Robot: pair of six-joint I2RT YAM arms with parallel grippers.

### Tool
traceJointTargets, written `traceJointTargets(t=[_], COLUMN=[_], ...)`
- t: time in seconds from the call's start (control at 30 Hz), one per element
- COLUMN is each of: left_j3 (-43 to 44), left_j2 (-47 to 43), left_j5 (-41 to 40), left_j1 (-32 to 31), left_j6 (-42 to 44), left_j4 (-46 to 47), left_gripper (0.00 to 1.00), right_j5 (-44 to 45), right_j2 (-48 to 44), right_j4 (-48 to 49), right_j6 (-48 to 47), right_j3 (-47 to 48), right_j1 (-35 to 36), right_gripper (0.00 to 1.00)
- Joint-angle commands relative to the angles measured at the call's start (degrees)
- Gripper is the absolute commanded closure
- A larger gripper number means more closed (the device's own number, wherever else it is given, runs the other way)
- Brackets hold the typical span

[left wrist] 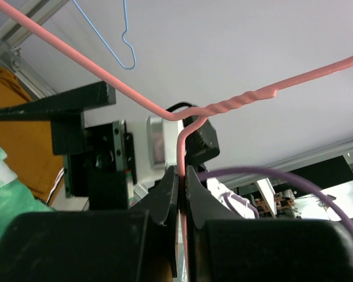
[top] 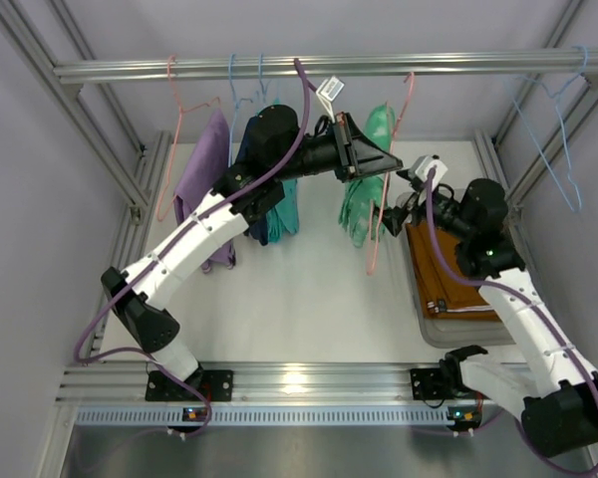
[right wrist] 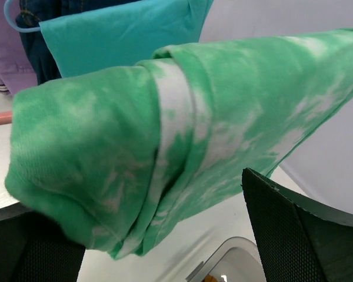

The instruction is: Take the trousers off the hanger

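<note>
The mint-green, white-mottled trousers point(top: 362, 204) hang folded over a pink wire hanger point(top: 374, 254) below the rail. My left gripper point(top: 384, 164) is shut on the hanger's wire just under its twisted neck point(left wrist: 180, 176). My right gripper point(top: 391, 214) stands open right beside the cloth. In the right wrist view the green trousers point(right wrist: 194, 117) fill the frame and their lower fold hangs between my wide-apart fingers point(right wrist: 300, 229), which are not pinching it. The rust-orange trousers point(top: 448, 274) lie flat in a grey tray point(top: 434, 329) at the right.
On the rail hang a lilac pair point(top: 204, 169) on a pink hanger, a teal pair point(top: 284, 209) with dark cloth on blue hangers, and an empty blue hanger point(top: 563, 139) at the far right. Frame posts stand at both sides.
</note>
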Motion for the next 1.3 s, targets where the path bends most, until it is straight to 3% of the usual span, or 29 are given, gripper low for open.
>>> traceJointTargets(t=[0.0, 0.17, 0.37, 0.5, 0.57, 0.6, 0.67, 0.7, 0.77, 1.27], left_j3=[5.4, 5.9, 5.6, 5.0, 4.4, 4.2, 3.3, 2.8, 2.2, -8.7], left_j2=[-1.1, -0.7, -0.9, -1.5, -1.9, -1.9, -2.3, -2.5, -3.0, -8.1], left_j5=[0.5, 0.4, 0.8, 1.3, 1.8, 1.9, 2.1, 2.1, 2.1, -6.5], left_j1=[-0.9, -1.3, -2.3, -2.2, -2.2, -2.2, -2.2, -2.2, -2.2, -1.4], left_j6=[-0.1, -1.1, -0.9, -0.5, -1.0, -1.0, -0.9, -0.7, 0.3, 9.3], left_j4=[11.7, 12.3, 12.4, 12.2, 12.5, 12.7, 12.7, 12.7, 12.0, 3.0], left_gripper=[1.00, 1.00, 1.00, 1.00, 1.00, 1.00, 1.00, 1.00, 1.00, 1.00], right_j5=[9.2, 18.8, 32.8, 35.6, 33.8, 33.0, 32.0, 32.8, 33.6, 28.5], right_j2=[-1.7, -2.0, 0.4, 1.6, 1.9, 2.2, 2.2, 2.4, 2.2, -14.4], right_j4=[8.9, 12.9, 22.6, 26.3, 26.5, 26.6, 26.9, 26.8, 26.1, 6.0], right_j6=[-3.4, -1.4, 3.7, 2.8, 2.5, 2.5, 3.0, 4.0, 5.4, 16.7], right_j3=[-2.6, -5.7, -5.7, -5.2, -4.6, -4.5, -4.0, -3.8, -2.2, 11.3], right_j1=[3.6, 7.4, 7.7, 7.7, 7.4, 7.2, 6.8, 6.6, 6.5, 5.8], right_gripper=[0.01, 0.01, 0.20, 0.35, 0.46, 0.59, 0.75, 0.92, 1.00, 1.00])
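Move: Slightly ahead of the open right hand hang the green trousers on the pink hanger: their middle is about 6 cm forward, 5 cm left and 3 cm up. The teal trousers hang some 25 cm left and 4 cm ahead at a similar height; the brown trousers lie in the tray about 17 cm right, 9 cm ahead and 29 cm below. From the left hand, the green trousers are roughly 12 cm forward, 5 cm left and 13 cm lower. Dipping a little, the right hand reaches about 5 cm forward and slightly right, turning some 20 degrees clockwise as its fingers shut and pinch the folded lower end of the green trousers. It then lifts them about 7 cm while drawing back some 5 cm, its left side rolling up. The left hand keeps its pinch on the pink hanger's wire near the neck, nearly in place. ##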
